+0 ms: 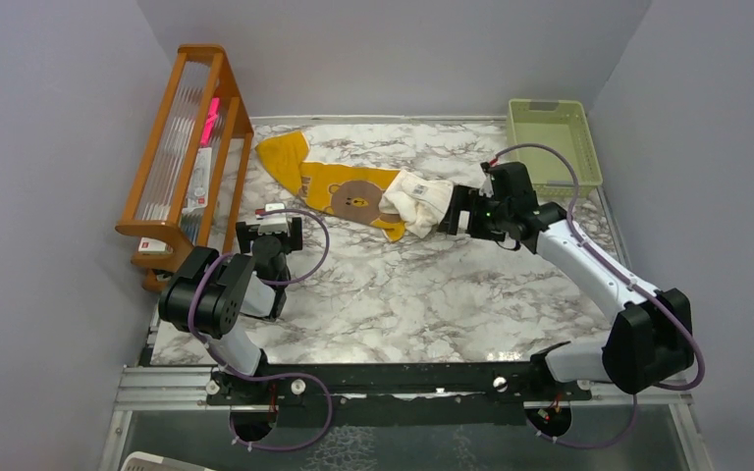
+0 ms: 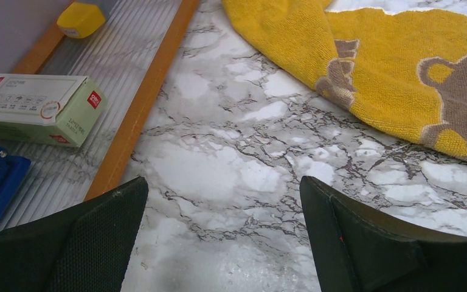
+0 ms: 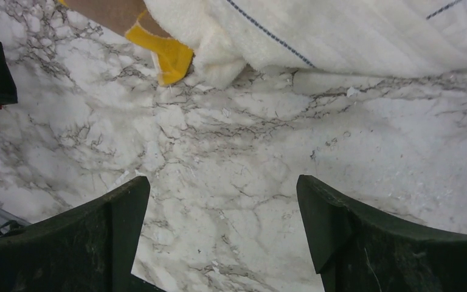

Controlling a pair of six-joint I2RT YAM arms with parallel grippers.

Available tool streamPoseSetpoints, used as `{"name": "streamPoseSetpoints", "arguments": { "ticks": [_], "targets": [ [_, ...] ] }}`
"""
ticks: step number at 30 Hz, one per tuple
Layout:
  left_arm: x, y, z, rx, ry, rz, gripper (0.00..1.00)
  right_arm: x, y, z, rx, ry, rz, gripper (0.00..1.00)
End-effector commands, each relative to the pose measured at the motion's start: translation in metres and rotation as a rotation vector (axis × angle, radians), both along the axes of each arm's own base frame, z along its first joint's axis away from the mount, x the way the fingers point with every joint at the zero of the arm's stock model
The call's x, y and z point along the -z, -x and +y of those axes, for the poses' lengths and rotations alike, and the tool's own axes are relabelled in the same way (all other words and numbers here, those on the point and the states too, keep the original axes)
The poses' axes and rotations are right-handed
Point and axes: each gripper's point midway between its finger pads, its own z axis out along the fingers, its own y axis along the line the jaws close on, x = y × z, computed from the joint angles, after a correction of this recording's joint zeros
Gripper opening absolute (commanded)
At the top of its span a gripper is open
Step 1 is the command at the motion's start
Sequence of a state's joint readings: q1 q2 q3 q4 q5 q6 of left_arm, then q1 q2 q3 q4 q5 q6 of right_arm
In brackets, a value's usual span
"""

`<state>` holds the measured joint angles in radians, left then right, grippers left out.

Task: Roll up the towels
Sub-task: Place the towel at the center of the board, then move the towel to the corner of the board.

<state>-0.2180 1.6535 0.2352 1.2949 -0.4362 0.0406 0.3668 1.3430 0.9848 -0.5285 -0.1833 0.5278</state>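
Note:
A mustard yellow towel (image 1: 329, 184) with a brown bear print lies spread on the marble table (image 1: 403, 294), toward the back. A cream-white towel (image 1: 418, 201) sits bunched on the yellow towel's right end. In the right wrist view the cream-white towel (image 3: 352, 33) has thin blue stripes and lies just beyond the fingers, over a yellow corner (image 3: 167, 55). My right gripper (image 1: 452, 213) is open just right of the cream towel, nothing between its fingers (image 3: 222, 201). My left gripper (image 1: 270, 234) is open over bare marble (image 2: 222, 201), short of the yellow towel (image 2: 401, 73).
A wooden rack (image 1: 187, 147) with ribbed clear shelves stands at the left, holding a small box (image 2: 36, 109) and other small items. A pale green plastic basket (image 1: 554, 142) sits at the back right. Grey walls enclose the table on three sides.

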Motion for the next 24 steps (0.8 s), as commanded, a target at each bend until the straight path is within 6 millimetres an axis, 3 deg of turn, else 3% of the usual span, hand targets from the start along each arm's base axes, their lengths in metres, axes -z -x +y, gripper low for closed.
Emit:
{"name": "streamPoseSetpoints", "arguments": {
  "ticks": [1, 6, 10, 12, 16, 19, 23, 24],
  "targets": [
    [-0.011, -0.005, 0.001, -0.016, 0.008, -0.046, 0.99, -0.023, -0.027, -0.011, -0.024, 0.101, -0.156, 0.92],
    [-0.012, -0.005, 0.002, -0.017, 0.008, -0.048, 0.99, 0.01, -0.052, -0.015, -0.048, 0.212, -0.147, 0.92],
    [-0.012, -0.005, 0.002, -0.017, 0.008, -0.047, 0.99, 0.04, -0.077, 0.006, -0.127, 0.276, -0.118, 0.85],
    [-0.011, -0.005, 0.002, -0.017, 0.008, -0.047, 0.99, 0.039, -0.084, 0.033, -0.174, 0.341, -0.151, 0.83],
    [-0.012, -0.005, 0.001, -0.015, 0.008, -0.047, 0.99, 0.026, -0.076, 0.108, -0.302, 0.372, -0.224, 0.77],
    [-0.012, -0.005, 0.002, -0.017, 0.009, -0.048, 0.99, 0.032, -0.067, 0.149, -0.373, 0.314, -0.216, 0.59],
    [-0.011, -0.005, 0.001, -0.016, 0.009, -0.047, 0.99, 0.041, -0.066, 0.192, -0.455, 0.279, -0.209, 0.19],
    [-0.011, -0.005, 0.001, -0.015, 0.009, -0.047, 0.99, 0.046, -0.068, 0.199, -0.471, 0.275, -0.2, 0.13]
  ]
}}
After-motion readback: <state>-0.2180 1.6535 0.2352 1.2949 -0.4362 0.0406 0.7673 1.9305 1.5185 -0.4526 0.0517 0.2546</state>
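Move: The bear print on the yellow towel lies about 16 cm ahead of the right hand, 22 cm to its left and 12 cm below. The crumpled white towel covers the yellow towel's right end, its middle some 15 cm ahead, 6 cm left and 11 cm down; the yellow towel's near corner pokes out about 6 cm ahead and 13 cm left, also 12 cm down. From the left hand, the bear print is roughly 10 cm ahead, 19 cm right and 6 cm below. Towards the yellow towel's bear print the right hand, empty, first reaches forward and dips by about 6 cm, then sweeps left along the near side of the white towel, some 17 cm in all, rising a little again. The wrist swings counter-clockwise by about 25 degrees as the wide-open fingers close most of the way; no grip on either towel is seen. ##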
